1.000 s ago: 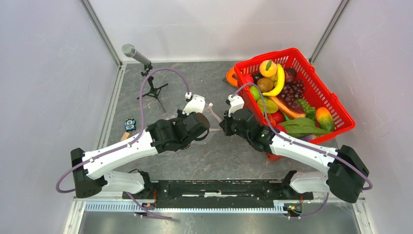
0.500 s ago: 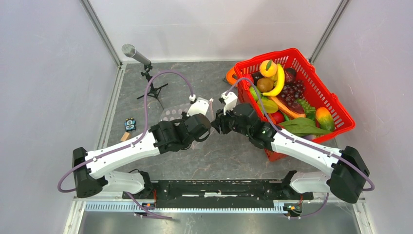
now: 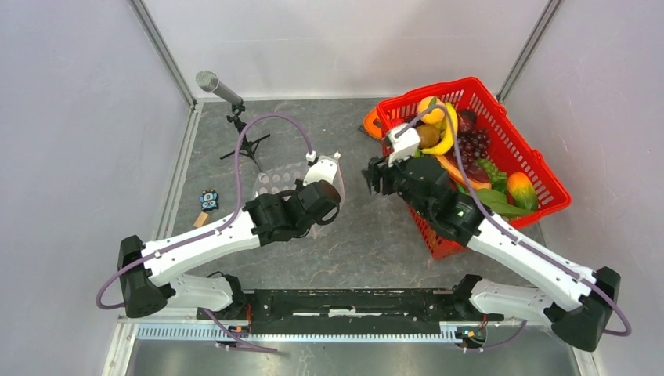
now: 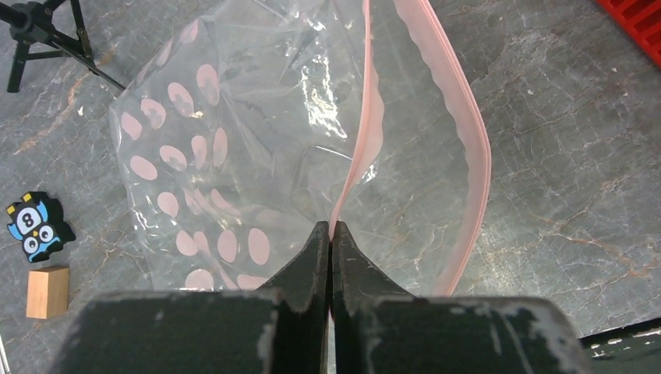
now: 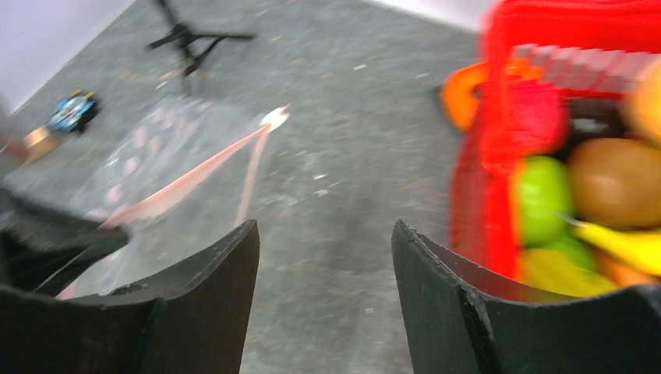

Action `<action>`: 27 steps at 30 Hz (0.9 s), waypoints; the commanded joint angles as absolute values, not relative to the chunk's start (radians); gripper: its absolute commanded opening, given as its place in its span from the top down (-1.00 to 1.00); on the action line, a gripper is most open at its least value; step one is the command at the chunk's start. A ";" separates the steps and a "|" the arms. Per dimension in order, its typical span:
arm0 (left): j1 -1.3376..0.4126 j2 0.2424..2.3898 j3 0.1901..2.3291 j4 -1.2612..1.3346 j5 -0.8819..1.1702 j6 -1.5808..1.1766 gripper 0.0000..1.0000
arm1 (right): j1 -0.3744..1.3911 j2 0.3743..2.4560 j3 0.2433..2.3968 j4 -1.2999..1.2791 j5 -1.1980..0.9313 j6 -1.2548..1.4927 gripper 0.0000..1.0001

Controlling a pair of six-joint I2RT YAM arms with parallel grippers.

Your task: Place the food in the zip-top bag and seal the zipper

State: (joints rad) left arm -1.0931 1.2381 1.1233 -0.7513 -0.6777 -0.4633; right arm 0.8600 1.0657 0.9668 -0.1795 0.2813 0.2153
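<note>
The zip-top bag [image 4: 203, 148] is clear with pink dots and is held up over the grey table. Its mouth gapes, with the two lips of the pink zipper [image 4: 369, 140] apart. My left gripper [image 4: 330, 227] is shut on the nearer lip. My right gripper [image 3: 374, 178] hangs open and empty over bare table between the bag and the red basket [image 3: 540, 176]. In the right wrist view its fingers [image 5: 210, 288] frame grey tabletop. The food lies piled in the basket: a banana [image 3: 449, 133], grapes [image 3: 472, 145], a kiwi [image 5: 616, 179] and a green piece [image 5: 543, 195].
A microphone on a small tripod [image 3: 239, 125] stands at the back left. An owl-shaped toy [image 4: 33, 226] and a wooden block [image 4: 47, 291] lie left of the bag. A flat orange ring [image 3: 371, 123] rests against the basket's left corner. Pale walls enclose the table.
My right gripper has let go of the bag's edge, opened, and swung up and right toward the basket. The left gripper has shifted slightly right and down, still pinching the bag.
</note>
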 commanded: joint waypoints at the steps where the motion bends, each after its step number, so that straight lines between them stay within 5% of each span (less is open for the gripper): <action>1: -1.083 1.211 1.104 -0.689 -0.657 -0.464 0.95 | 0.793 1.004 1.041 -0.207 0.576 0.130 -0.35; 16: -1.075 1.162 1.073 -0.670 -0.630 -0.442 0.96 | 0.275 1.210 1.210 -0.236 0.321 0.153 -0.26; 20: -1.073 1.166 1.078 -0.666 -0.625 -0.436 0.96 | 0.248 1.318 1.283 -0.206 0.256 0.109 -0.77; 27: -1.071 1.168 1.085 -0.664 -0.606 -0.419 0.95 | 0.195 1.549 1.450 -0.238 0.202 0.098 -0.78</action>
State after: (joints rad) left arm -1.0771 1.1839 1.0733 -0.7002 -0.6167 -0.4576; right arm 0.2253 1.4677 1.3483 -0.2497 0.2626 0.1112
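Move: The peach in the red basket lies some 22 cm ahead of the right hand, 20 cm to its right and 7 cm below. Close to the peach, the banana is about 4 cm nearer the base and 4 cm to its right, the kiwi about 6 cm nearer and 1 cm to its left, both slightly lower. From the left hand, which already grips the bag's lip, the peach is roughly 24 cm ahead, 30 cm right and level in height. Towards the peach goes the right hand, fast and touching nothing: away from the bag, swinging about 20 cm right and forward over the basket's near rim, rising at first, then on nearly straight forward while sinking. It turns some 35 degrees clockwise and its fingers open wider. The left hand stays put, still pinching the bag's lip. ##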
